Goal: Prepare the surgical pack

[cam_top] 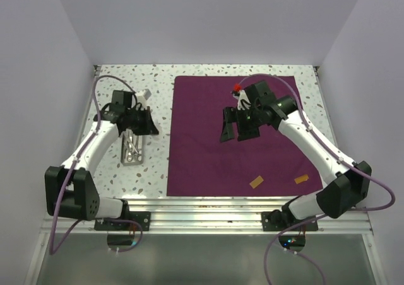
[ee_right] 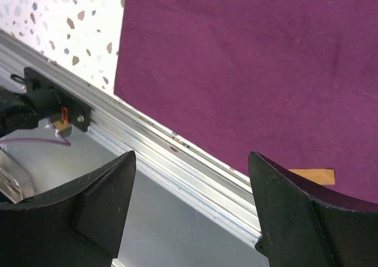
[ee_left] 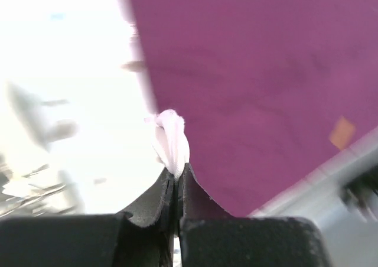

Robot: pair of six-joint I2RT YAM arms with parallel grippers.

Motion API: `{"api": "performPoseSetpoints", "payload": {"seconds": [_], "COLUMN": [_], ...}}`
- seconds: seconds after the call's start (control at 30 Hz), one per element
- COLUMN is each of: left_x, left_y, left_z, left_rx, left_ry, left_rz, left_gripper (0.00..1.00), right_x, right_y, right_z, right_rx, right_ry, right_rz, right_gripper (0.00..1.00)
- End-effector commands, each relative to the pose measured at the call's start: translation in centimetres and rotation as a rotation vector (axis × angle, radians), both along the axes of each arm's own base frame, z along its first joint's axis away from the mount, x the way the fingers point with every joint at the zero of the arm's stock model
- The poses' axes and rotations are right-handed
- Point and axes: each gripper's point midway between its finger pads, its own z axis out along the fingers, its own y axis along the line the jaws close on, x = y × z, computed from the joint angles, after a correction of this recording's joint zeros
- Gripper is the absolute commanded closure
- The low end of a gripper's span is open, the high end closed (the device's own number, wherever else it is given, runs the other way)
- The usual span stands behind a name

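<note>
The dark purple cloth (cam_top: 233, 133) lies flat across the middle of the table, and it also fills part of the left wrist view (ee_left: 266, 84) and of the right wrist view (ee_right: 248, 60). Left of it sits the small steel tray (cam_top: 132, 149) with thin steel instruments in it. My left gripper (cam_top: 150, 125) hovers over the tray's far end. In its wrist view the left gripper (ee_left: 177, 173) is shut on a folded piece of white gauze (ee_left: 171, 138). My right gripper (cam_top: 235, 132) hangs open over the cloth. Nothing is between the jaws of the right gripper (ee_right: 192, 163) in its own view.
Two small orange-brown tabs (cam_top: 256, 181) (cam_top: 301, 179) lie on the cloth's near edge; one tab (ee_right: 313, 176) shows by my right finger. An aluminium rail (cam_top: 208, 206) runs along the table's near edge. White walls close in the left, right and back.
</note>
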Motion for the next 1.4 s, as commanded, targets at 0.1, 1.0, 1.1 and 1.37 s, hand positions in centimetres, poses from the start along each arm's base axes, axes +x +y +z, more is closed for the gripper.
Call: {"api": "performPoseSetpoints", "payload": {"seconds": [0.1,1.0,1.1,1.37], "left_x": [2.4,6.2,5.5,4.7], "left_y": [15.1,15.0,16.1,15.8], "left_z": [-3.3,-9.7,-9.1,-5.0], "left_rx": [0.394,0.191,0.259,0.224], "left_ry": [0.098,0.254,0.268,0.199], "left_rz": [0.427,0.413,0.459,0.574], "left_gripper": [1.00,0.55,0.50,0.00], "right_x": [1.0,9.5,11.5,15.8], "right_y": [0.5,2.3,1.5,-3.8], "right_z": [-1.1,-6.1,-6.7,-9.6], "right_rx": [-0.012,0.020,0.010,-0.031], "right_ry": [0.025,0.079,0.084,0.109], "right_rz": [-0.023,-0.124,-0.183,-0.443], "right_gripper": [0.20,0.19,0.19,0.18]}}
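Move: The left hand holds the gauze. The steel tray it is taken to, with the instruments in it, has its middle about 13 cm to the left, 2 cm nearer the base and 12 cm below; the purple cloth's left edge runs level with the hand, some 5 cm to its right. The open right hand's next gauze lies about 19 cm ahead, 2 cm to its right and 18 cm below; a second gauze is some 11 cm beyond that one and 12 cm farther right. The left fingers let go of the gauze in the tray: the hand first swings about 15 cm left off the cloth side, then sinks some 10 cm while easing forward, opens low over the tray, and starts back up fully open. Meanwhile the right hand, its fingers staying open, sinks and then sweeps forward over the cloth towards the nearer gauze, turning clockwise late on. ##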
